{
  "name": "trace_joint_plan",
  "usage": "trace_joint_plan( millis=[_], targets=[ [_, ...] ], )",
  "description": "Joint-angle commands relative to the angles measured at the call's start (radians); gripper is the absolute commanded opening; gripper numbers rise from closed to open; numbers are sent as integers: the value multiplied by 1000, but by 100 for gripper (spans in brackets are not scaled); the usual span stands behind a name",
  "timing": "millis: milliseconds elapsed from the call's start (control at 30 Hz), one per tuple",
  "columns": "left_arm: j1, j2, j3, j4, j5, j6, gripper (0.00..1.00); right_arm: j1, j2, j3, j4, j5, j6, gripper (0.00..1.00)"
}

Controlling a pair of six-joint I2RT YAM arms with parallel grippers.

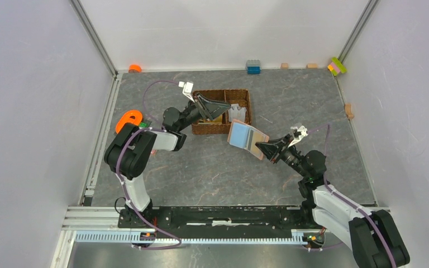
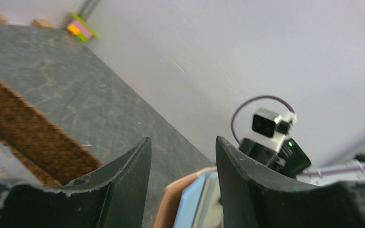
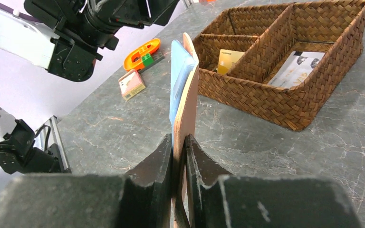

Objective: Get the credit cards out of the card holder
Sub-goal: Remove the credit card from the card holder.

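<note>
My right gripper (image 3: pixel 179 138) is shut on the lower edge of the salmon-pink card holder (image 3: pixel 190 90) and holds it upright off the table (image 1: pixel 247 138). A light blue layer (image 3: pixel 177 71) shows inside it; I cannot tell whether that is a card. A gold-tan credit card (image 3: pixel 229 59) lies in a basket compartment. My left gripper (image 1: pixel 222 110) hovers over the basket. Its jaws are open in the left wrist view (image 2: pixel 183 140) with nothing between them. The card holder (image 2: pixel 183 202) sits just beyond and below its fingertips.
The brown woven divided basket (image 1: pixel 243 96) stands mid-table, with a white printed card (image 3: pixel 294 69) in another compartment. An orange toy (image 1: pixel 128 120) and a small tan block (image 3: pixel 132 84) lie left of the basket. Toy bricks (image 1: pixel 253 67) line the back wall.
</note>
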Motion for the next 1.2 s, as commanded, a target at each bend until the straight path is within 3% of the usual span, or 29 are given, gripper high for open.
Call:
trace_joint_plan(
  millis=[0,33,100,200,467,667,833,967,1067,1167],
  targets=[
    [4,-15,-11,136,211,46,59,-3,18,-5,152,-26,57,1],
    [4,-26,-24,136,217,51,61,-3,22,-7,160,-26,61,1],
    [5,-53,-76,134,200,80,89,-3,21,-10,173,-30,66,2],
    [8,-109,-146,92,158,143,100,-3,17,-12,176,-33,68,2],
    [7,-224,-274,29,81,235,100,-3,8,-16,181,-33,76,2],
    [8,-342,-304,-145,11,305,100,-3,12,-14,189,-42,81,2],
    [7,-495,-325,-381,-87,397,100,-3,12,-16,198,-57,78,4],
    [19,-591,-357,-511,-235,400,100,-3,15,-17,207,-64,79,9],
    [60,-616,-435,-459,-387,234,100,-3,14,-23,222,-67,86,9],
    [80,-559,-510,-199,-289,241,97,-3,14,-27,233,-75,91,8]
  ],
)
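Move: Behind and to the right of the left hand is the card holder, pinched by the right hand: its middle some 9 cm back, 10 cm right and 7 cm lower. The basket's middle is about 4 cm ahead of the left hand and 18 cm below; in it the yellow card lies 2 cm ahead and 3 cm left, the white papers 4 cm ahead and 7 cm right, both 19 cm down. From the right hand the holder's middle is about 4 cm ahead and 5 cm left, nearly level. Drawing back empty from over the basket, the left hand goes about 7 cm towards the base and dips slightly while its half-open fingers spread fully. Then it swings left, ending some 10 cm left of its start, farther from the card holder, and turns about 20 degrees counter-clockwise. The right hand keeps its pinch on the holder and raises it slightly. ##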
